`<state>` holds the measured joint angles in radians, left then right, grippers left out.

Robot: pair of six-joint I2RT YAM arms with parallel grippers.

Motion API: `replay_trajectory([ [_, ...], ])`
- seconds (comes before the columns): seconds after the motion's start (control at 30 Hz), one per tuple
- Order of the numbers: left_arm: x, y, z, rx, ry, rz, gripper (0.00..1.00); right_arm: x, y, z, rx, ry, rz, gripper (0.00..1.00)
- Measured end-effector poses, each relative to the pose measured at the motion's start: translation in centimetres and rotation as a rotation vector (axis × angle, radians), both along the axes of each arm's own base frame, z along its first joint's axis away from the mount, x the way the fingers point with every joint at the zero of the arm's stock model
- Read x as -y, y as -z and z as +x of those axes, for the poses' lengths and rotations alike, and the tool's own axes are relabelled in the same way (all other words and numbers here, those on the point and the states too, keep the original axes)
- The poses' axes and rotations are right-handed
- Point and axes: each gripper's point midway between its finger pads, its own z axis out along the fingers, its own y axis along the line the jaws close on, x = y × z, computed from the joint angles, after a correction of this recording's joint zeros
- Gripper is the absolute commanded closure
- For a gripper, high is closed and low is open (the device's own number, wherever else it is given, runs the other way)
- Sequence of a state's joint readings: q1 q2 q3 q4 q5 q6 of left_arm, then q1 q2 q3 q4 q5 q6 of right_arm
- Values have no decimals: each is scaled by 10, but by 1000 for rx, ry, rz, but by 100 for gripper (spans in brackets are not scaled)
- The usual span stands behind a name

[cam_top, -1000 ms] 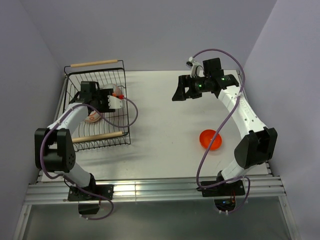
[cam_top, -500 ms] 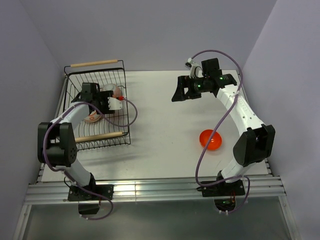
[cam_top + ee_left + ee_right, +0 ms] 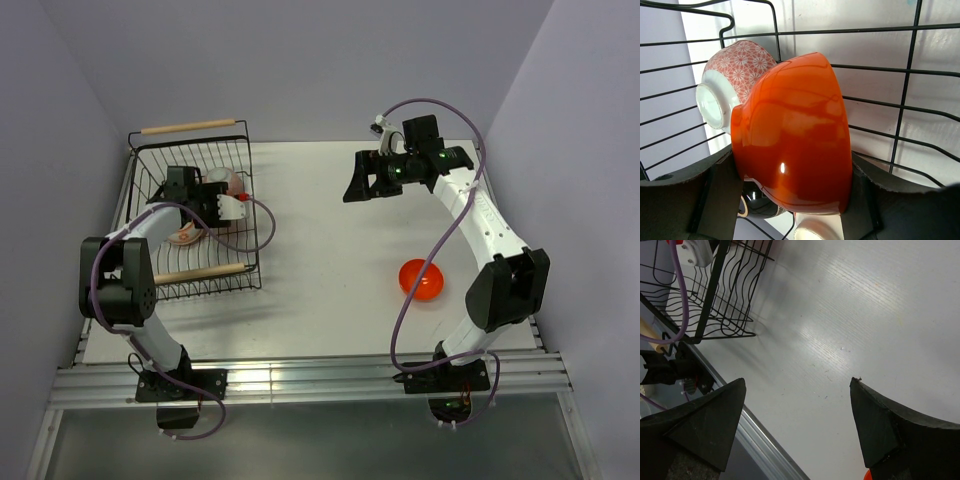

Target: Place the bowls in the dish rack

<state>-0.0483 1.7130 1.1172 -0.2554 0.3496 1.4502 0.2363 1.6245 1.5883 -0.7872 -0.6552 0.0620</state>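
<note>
The black wire dish rack (image 3: 150,160) stands at the table's left, its wooden handles at the far and near ends. My left gripper (image 3: 222,203) reaches inside it, shut on a glossy orange bowl (image 3: 795,135) held on its side between both fingers. Just behind it, a red-and-white patterned bowl (image 3: 735,70) leans on its side against the wires. A second orange bowl (image 3: 421,280) sits on the table at the right. My right gripper (image 3: 362,182) hovers open and empty over the table's far middle, well apart from that bowl.
Rack wires (image 3: 910,100) close in around the held bowl. In the right wrist view the rack's corner (image 3: 715,295) shows upper left and the table's metal front rail (image 3: 765,440) runs below. Grey walls enclose the table on three sides.
The left arm's elbow has swung slightly up and right while its gripper stayed in the rack with the orange bowl. The right arm has barely moved.
</note>
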Motion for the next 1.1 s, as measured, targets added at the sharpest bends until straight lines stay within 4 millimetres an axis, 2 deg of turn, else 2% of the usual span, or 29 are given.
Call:
replay_trajectory([
  [0.1, 0, 0, 1, 1, -1, 1, 45, 0, 0, 0, 0, 0, 0, 9],
  [0.47, -1, -1, -4, -40, 2, 13, 23, 0, -3, 0, 0, -1, 0, 9],
  [0.5, -1, 0, -5, -46, 3, 14, 12, 0, -3, 0, -1, -1, 0, 9],
  [0.77, -3, 5, -12, -105, 15, 34, 3, 0, 0, 1, -17, -2, -4, 9],
  [1.1, -2, 6, -9, -192, 17, 45, 1, -1, 0, 0, -25, -11, -6, 9],
])
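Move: The orange bowl is already between the left fingers, its middle at the hand point and low in the rack, with the rack floor some 5 cm straight below. From the left hand, the pink bowl lies about 7 cm ahead and 1 cm to the right, the black bowl 4 ahead and 10 left, and the striped bowl 5 back and 9 left. The orange bowl is roughly 28 cm left of the right hand, 8 ahead and 15 below. The orange bowl, set behind the pink one, is let go by the left hand: after a brief hold the fingers spread from partly to almost fully open. As they open, the hand eases back about 1 cm, away from the pink bowl, and its fingers tip some 10 degrees more steeply downward, staying low around the orange bowl. ##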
